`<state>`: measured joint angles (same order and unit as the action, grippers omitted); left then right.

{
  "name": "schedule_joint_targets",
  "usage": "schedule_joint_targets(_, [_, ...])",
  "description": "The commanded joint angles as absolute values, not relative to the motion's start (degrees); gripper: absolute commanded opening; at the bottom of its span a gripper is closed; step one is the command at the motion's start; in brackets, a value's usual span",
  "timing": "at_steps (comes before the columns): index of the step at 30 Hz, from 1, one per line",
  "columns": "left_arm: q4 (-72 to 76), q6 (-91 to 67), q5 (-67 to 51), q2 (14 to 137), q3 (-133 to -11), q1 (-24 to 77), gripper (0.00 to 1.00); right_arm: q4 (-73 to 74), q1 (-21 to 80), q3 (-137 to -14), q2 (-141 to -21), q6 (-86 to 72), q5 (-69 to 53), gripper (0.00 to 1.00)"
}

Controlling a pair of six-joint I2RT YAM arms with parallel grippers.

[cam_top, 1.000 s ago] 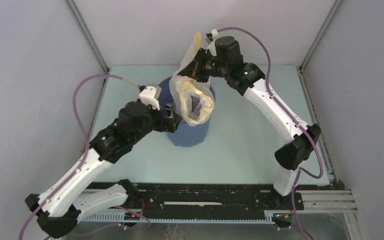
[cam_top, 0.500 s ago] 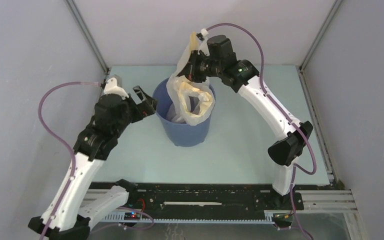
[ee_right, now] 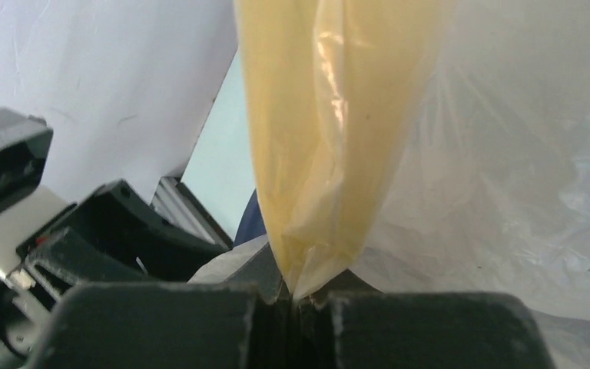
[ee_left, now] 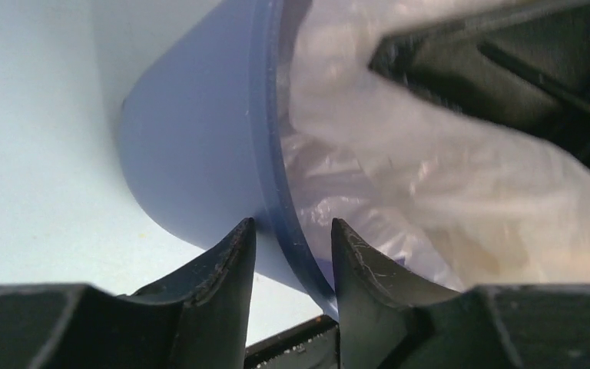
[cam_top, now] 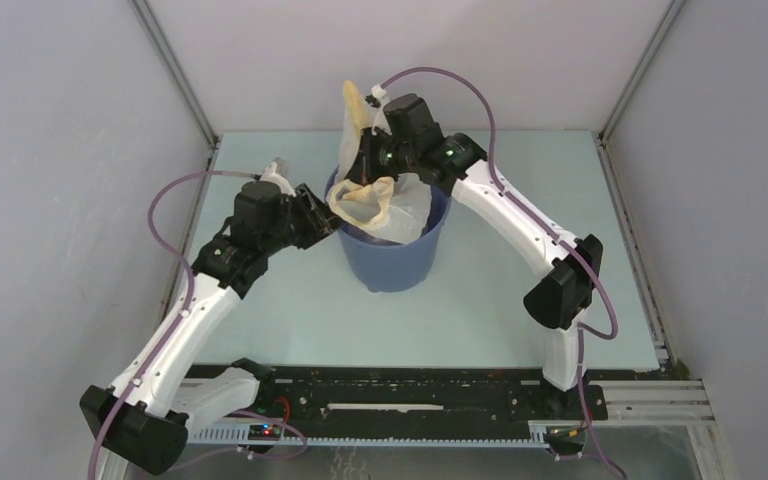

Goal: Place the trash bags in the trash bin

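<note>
The blue trash bin (cam_top: 390, 265) stands mid-table. The white trash bag (cam_top: 400, 205) with its pale yellow band hangs partly inside the bin, and one end sticks up above my right gripper. My right gripper (cam_top: 365, 165) is over the bin's far rim, shut on the yellow band (ee_right: 330, 115); its jaws (ee_right: 296, 296) pinch the plastic. My left gripper (cam_top: 328, 218) is at the bin's left rim. In the left wrist view its fingers (ee_left: 290, 227) straddle the bin wall (ee_left: 192, 154), one outside and one inside, partly open. The bag (ee_left: 430, 177) fills the bin behind them.
White enclosure walls stand at the left, back and right of the pale green table (cam_top: 520, 260). The black rail with the arm bases (cam_top: 410, 400) runs along the near edge. Purple cables loop above both arms.
My left gripper swung out left from the bin's side, then came back and straddled the left rim. My right gripper moved left with the bag. The bin shifted slightly right.
</note>
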<state>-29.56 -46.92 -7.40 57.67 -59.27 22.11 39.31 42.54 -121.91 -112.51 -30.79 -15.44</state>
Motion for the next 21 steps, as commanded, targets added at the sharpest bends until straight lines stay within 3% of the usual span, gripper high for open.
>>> schedule_joint_targets(1, [-23.5,-50.1,-13.2,57.3,-58.2,25.0,0.45,40.2,39.9,-121.6,-107.9,-26.5,-13.5,0.0])
schedule_joint_targets(2, [-24.7,-49.5,-13.1,57.1,-59.0,25.2,0.49,40.7,39.3,-121.4,-107.1,-26.3,-14.1,0.0])
schedule_joint_targets(6, [-31.1,-46.1,-9.3,53.2,-62.8,23.9,0.78,43.0,37.7,-121.3,-104.1,-25.4,-16.1,0.0])
schedule_joint_targets(9, [-34.1,-45.2,-8.6,50.2,-66.0,21.2,0.89,43.0,37.9,-120.4,-102.1,-23.9,-15.6,0.0])
schedule_joint_targets(12, [-34.0,-45.2,-8.1,48.6,-70.8,19.7,0.95,42.9,38.5,-120.4,-101.3,-23.2,-15.6,0.0])
schedule_joint_targets(17, [-28.4,-44.4,-14.8,52.9,-82.4,20.1,0.97,43.9,39.8,-122.2,-101.3,-21.8,-14.2,0.0])
schedule_joint_targets(21, [-31.9,-39.0,-15.7,60.4,-94.1,27.1,0.96,45.2,41.6,-124.2,-102.0,-20.5,-11.5,0.0])
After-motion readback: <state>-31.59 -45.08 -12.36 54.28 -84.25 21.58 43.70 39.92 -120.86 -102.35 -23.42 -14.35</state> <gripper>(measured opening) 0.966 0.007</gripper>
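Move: The left fingers straddle the left rim of the trash bin, whose middle lies about 10 cm right, 3 ahead and 12 below; the trash bag's middle is roughly 7 cm right and 4 ahead, at about hand height. The right hand already pinches the bag over the bin, whose middle is some 5 cm to its right, level fore and aft, and 17 below. Left opens and rises about 20 cm off the bin rim; right hand draws the bag rightward and up. ##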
